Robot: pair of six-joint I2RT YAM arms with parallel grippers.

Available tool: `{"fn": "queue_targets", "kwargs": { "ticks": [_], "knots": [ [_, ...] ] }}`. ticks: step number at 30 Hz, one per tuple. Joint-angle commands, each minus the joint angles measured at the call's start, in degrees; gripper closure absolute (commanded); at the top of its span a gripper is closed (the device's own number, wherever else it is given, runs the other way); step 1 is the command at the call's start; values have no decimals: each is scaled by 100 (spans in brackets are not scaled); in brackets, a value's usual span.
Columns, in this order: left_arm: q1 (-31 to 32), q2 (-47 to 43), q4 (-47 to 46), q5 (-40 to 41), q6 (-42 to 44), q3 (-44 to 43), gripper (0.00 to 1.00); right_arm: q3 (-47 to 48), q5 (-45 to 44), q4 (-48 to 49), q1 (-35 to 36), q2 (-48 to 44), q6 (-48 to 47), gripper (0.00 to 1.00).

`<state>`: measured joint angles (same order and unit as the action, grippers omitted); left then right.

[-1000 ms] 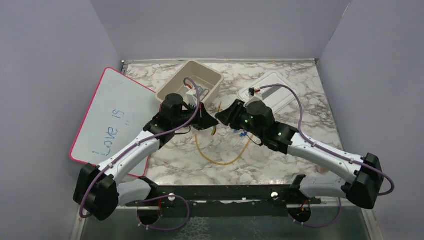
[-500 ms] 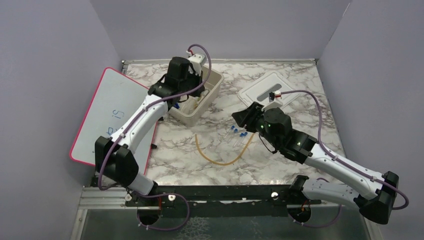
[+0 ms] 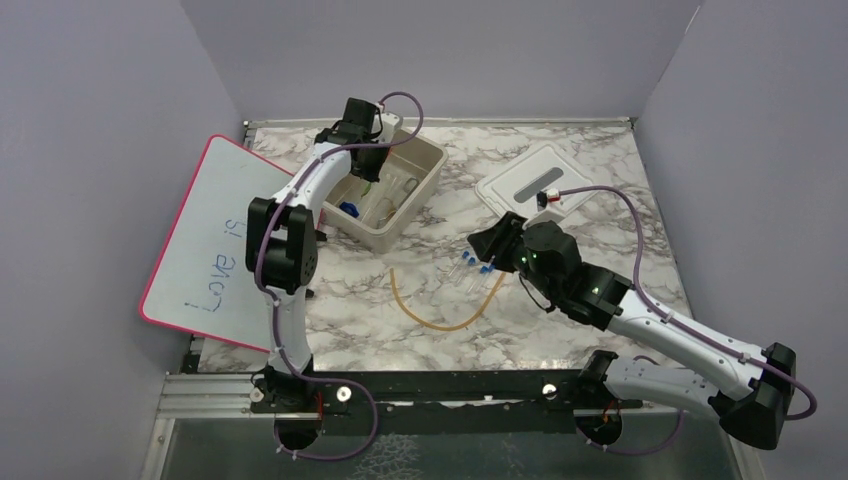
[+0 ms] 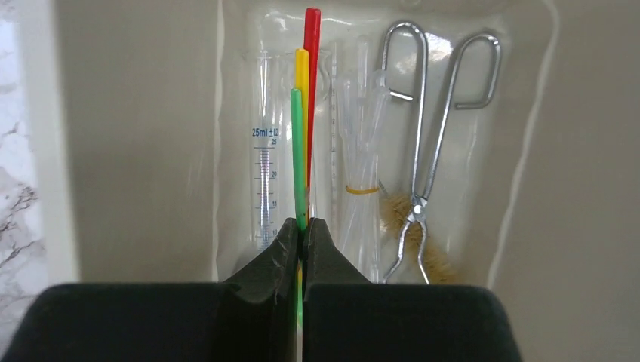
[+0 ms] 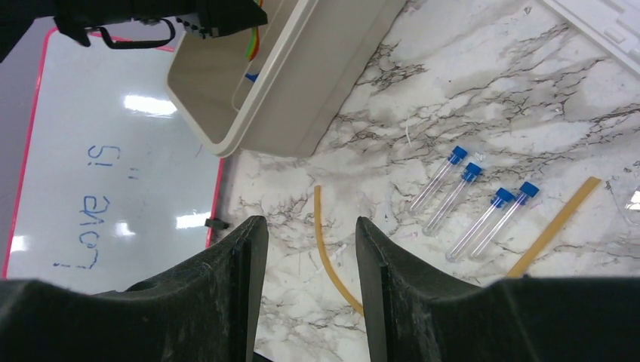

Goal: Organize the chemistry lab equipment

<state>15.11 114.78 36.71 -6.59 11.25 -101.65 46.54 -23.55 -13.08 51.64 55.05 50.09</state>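
Over the beige tub, my left gripper is shut on three thin sticks, green, yellow and red, pointing down into it. On the tub floor lie a graduated cylinder, banded clear pipettes, metal tongs and a tan brush. My right gripper is open above the marble, with nothing between its fingers. Several blue-capped clear tubes and the amber rubber tube lie on the table in front of it.
The pink-rimmed whiteboard lies at the left, against the tub's near corner. The white lid rests at the back right. Grey walls close in the table on three sides.
My left arm has swung from the table's middle back to above the tub, carrying the sticks. My right gripper has drawn back toward the right and opened wider.
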Motion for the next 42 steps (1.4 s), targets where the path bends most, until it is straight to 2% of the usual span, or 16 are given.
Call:
{"fn": "queue_targets", "kwargs": {
  "ticks": [1,6,13,18,24,32,34,39,42],
  "knots": [
    [-8,462,413,296,400,-546,98,-49,-232,-150,-22,-68,62,49],
    [9,826,591,788,451,-764,96,-64,-194,-210,-22,21,192,48],
    [11,932,638,688,369,-821,86,-137,-192,-403,-22,188,452,49],
    [18,770,684,536,246,-857,70,-117,-182,-597,-22,334,553,49],
    [33,260,728,251,25,-950,62,-87,-85,-720,-22,425,638,49],
    [264,-1088,663,-742,-226,-731,51,190,-82,-1113,-122,680,579,49],
    [426,-1487,521,-911,-194,-443,49,203,252,-1098,-388,783,469,49],
    [1123,-2529,-237,-1189,52,1004,43,-143,2414,-324,-2005,1022,2,49],
    [1476,-3037,-610,-1576,250,1831,40,-83,2860,-350,-2547,1160,-137,49]
  ]
}}
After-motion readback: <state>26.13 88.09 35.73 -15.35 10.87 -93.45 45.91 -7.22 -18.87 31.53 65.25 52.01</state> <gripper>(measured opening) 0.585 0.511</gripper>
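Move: Just over the middle of the beige bin, the left hand keeps hold of the coloured stirring rods, the bin's middle about 9 cm below it. On the bin floor, 12 cm down, the measuring cylinder lies about 2 cm ahead and 3 cm left, the metal tongs 1 cm ahead and 6 cm right. The blue-capped test tubes lie some 22 cm below the right hand, about 2 cm ahead; the rubber tubing sits 8 cm back and 5 cm left of that hand. Lowering the rods about 5 cm into the bin, the left hand opens its fingers and lets go near the floor, then lifts some 20 cm clear, drawing back and to the right. The right hand, half open and empty, sinks about 8 cm nearer the test tubes, its fingers tipping down nearly 20 degrees, with a late swing some 5 cm right and 4 cm forward. ##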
